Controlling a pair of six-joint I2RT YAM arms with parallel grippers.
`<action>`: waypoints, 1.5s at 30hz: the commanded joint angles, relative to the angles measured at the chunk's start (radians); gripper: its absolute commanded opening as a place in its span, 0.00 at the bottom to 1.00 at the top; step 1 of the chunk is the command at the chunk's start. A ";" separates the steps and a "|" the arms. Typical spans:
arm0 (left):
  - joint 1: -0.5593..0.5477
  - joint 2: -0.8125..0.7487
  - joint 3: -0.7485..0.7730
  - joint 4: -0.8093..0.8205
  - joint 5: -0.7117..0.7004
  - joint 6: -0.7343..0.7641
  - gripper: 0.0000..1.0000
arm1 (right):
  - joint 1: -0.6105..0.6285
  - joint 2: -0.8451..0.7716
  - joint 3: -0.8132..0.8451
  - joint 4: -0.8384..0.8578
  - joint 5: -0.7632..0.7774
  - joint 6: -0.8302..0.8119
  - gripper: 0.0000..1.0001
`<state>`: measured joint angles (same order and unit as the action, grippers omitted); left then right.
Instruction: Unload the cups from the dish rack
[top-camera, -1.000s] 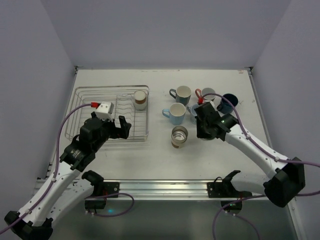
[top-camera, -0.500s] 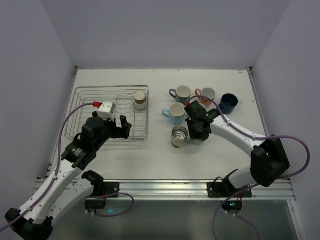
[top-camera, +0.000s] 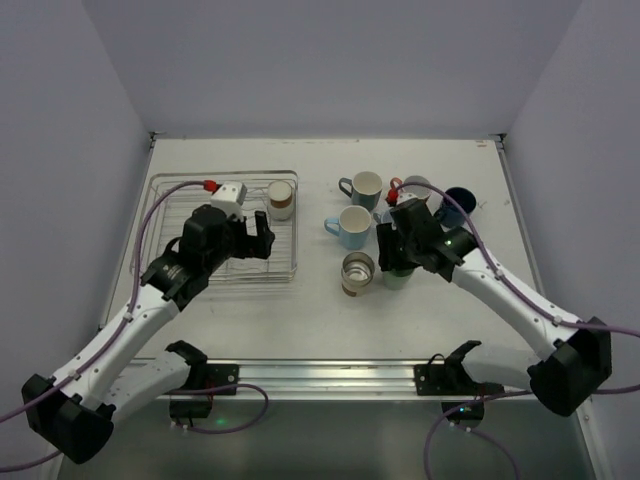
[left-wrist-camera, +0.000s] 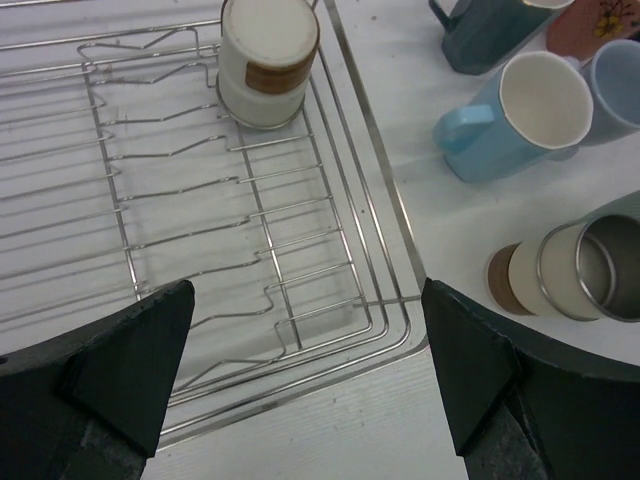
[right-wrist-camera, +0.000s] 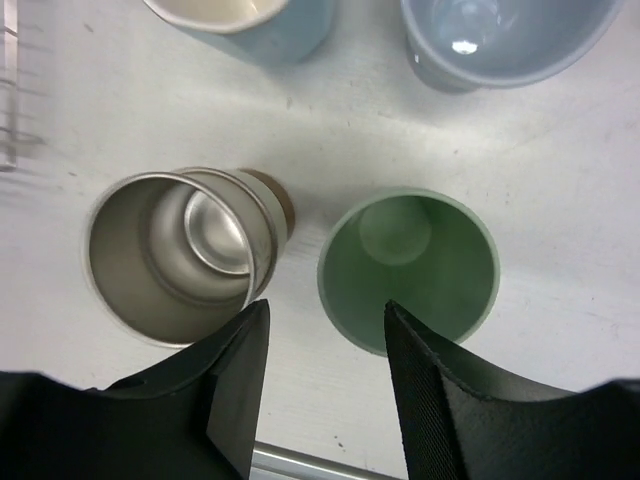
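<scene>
The silver wire dish rack (top-camera: 200, 215) (left-wrist-camera: 200, 220) lies at the left. One beige cup (top-camera: 281, 198) (left-wrist-camera: 268, 62) stands upside down in its far right corner. My left gripper (top-camera: 256, 243) (left-wrist-camera: 305, 375) hovers open over the rack's near right corner, short of that cup. My right gripper (top-camera: 392, 262) (right-wrist-camera: 325, 380) is open just above a pale green cup (top-camera: 398, 277) (right-wrist-camera: 408, 268), which stands free on the table with nothing gripped. A beige tumbler with a steel inside (top-camera: 358, 272) (right-wrist-camera: 185, 255) (left-wrist-camera: 570, 270) stands right beside it.
Behind the right gripper stand a light blue mug (top-camera: 352, 226) (left-wrist-camera: 520, 115), a grey-teal mug (top-camera: 363, 187), a pink mug (top-camera: 415, 186), a navy mug (top-camera: 460, 200) and a grey-blue cup (right-wrist-camera: 500, 35). A metal rail (top-camera: 320, 372) runs along the near table edge.
My right gripper has opened and let go of the pale green cup beside the steel-lined tumbler. My left arm has moved farther over the rack towards the beige cup.
</scene>
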<state>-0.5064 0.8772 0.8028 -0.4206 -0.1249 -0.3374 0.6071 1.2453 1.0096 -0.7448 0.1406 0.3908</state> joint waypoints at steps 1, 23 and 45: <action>0.002 0.084 0.087 0.100 0.028 -0.034 0.99 | -0.004 -0.142 0.008 0.056 0.024 -0.003 0.53; 0.081 0.920 0.616 0.183 -0.074 0.040 0.83 | -0.003 -0.687 -0.333 0.438 -0.156 0.071 0.50; 0.080 1.017 0.639 0.157 -0.196 0.074 0.55 | -0.003 -0.675 -0.341 0.463 -0.191 0.068 0.51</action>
<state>-0.4313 1.9072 1.4212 -0.2707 -0.2771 -0.2764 0.6075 0.5587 0.6579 -0.3206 -0.0296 0.4530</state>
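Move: The last cup in the dish rack stands about 20 cm ahead of the left hand, 4 cm to its right and 12 below. Counted from that cup, the light blue mug is roughly 17 cm to the right and 7 nearer, and the dark mug some 21 cm right and 3 farther out. From the right hand the rack cup lies about 21 cm ahead, 28 left and 5 lower; the released green cup stands about 9 cm beneath this hand. The left fingers come onto both sides of the rack cup: the arm swings forward about 20 cm while sinking, then drops nearly straight down the last 5 cm around the cup, its opening narrowing by about a third. Meanwhile the empty right hand lifts off above the green cup, up some 11 cm and slightly back, tilting its fingers up and keeping them half open. ##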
